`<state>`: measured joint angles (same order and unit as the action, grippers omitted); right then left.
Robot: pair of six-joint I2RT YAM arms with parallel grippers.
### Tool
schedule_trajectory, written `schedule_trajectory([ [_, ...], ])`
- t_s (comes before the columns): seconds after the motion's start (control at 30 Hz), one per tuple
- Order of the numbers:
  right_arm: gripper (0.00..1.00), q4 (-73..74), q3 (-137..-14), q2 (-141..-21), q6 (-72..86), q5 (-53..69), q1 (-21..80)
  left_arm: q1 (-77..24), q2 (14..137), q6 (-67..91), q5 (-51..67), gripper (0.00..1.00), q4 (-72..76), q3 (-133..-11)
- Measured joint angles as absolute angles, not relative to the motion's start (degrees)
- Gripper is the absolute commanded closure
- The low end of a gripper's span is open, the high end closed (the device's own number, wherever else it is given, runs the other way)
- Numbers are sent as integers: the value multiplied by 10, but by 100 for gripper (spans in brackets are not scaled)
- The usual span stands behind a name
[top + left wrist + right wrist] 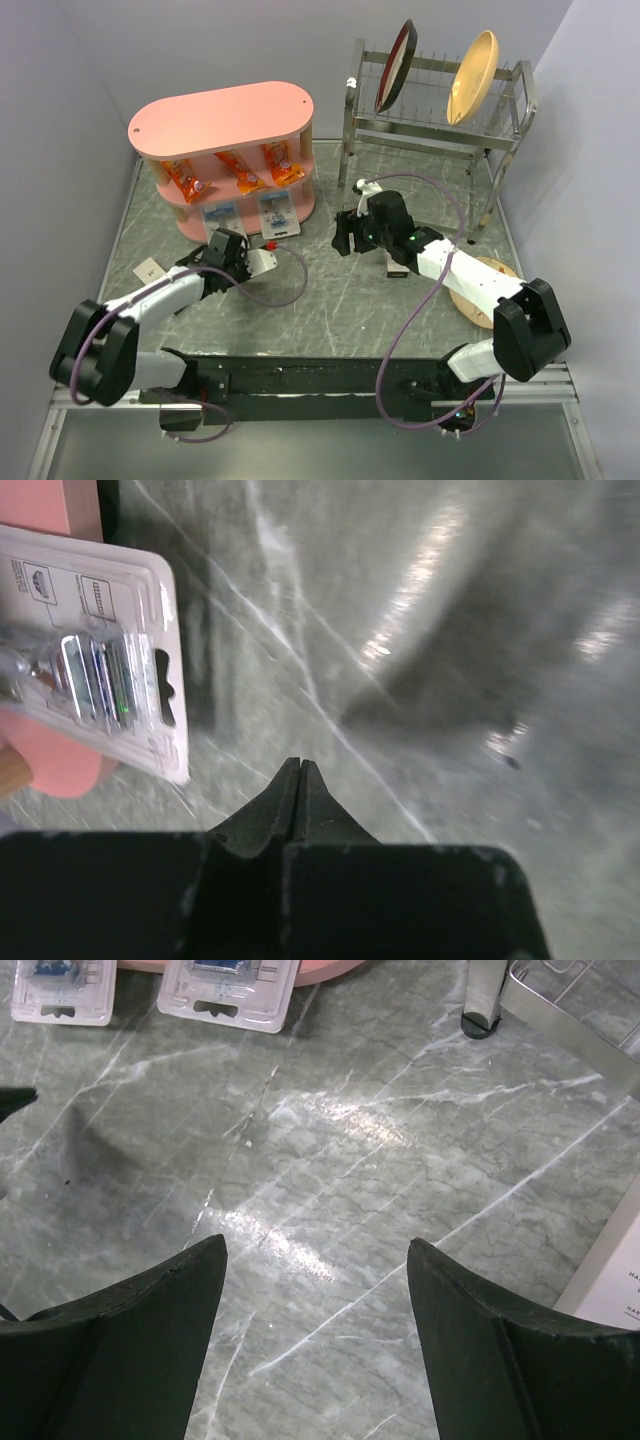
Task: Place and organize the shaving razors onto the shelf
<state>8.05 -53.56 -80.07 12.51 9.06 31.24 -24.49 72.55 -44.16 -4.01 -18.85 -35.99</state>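
Observation:
Two shaving razors, flat clear packs (222, 215) (278, 212), stand side by side on the bottom board of the pink shelf (220, 115). The right wrist view shows both packs (60, 990) (230, 990) at its top edge. My left gripper (266, 250) (300, 763) is shut and empty, low over the marble floor just in front of the shelf; both razor packs stand ahead of it, apart from it. My right gripper (345, 235) (316, 1242) hangs open over bare marble to the right of the shelf, holding nothing.
Orange snack packets (240, 172) fill the shelf's middle board. A metal dish rack (430, 125) with a dark plate (395, 50) and a yellow plate (472, 62) stands at the back right. A round wooden board (485, 290) lies under the right arm. A small white card (148, 268) lies at the left.

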Motion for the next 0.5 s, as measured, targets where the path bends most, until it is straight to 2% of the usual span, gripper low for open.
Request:
schedule_trajectory([
  [0.2, 20, 81, -536, -801, 123, 90, 312, -187, 809, -494, -32, 99, -141, -383],
  [0.5, 20, 81, -536, -801, 123, 89, 312, -147, 862, -561, -11, 99, -123, -434],
])
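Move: The left hand, fingers shut, is low over the table. The left razor pack's middle is about 14 cm ahead, 1 cm to the right and 2 cm below; its near edge starts only some 6 cm ahead. The right razor pack lies about 14 cm ahead and 14 cm to the right, the white box roughly 16 cm left and 3 cm back. From the right hand, the left razor pack is some 11 cm ahead, 28 cm left and 12 cm below. Bring the left gripper, kept shut and pointing steeply down, about 6 cm forward and 3 cm to the left, sinking a centimetre or so at the start and then running nearly level. Slow down as the fingertips come close to the near-left corner of the left razor pack; keep the wrist's attitude almost as it is. ##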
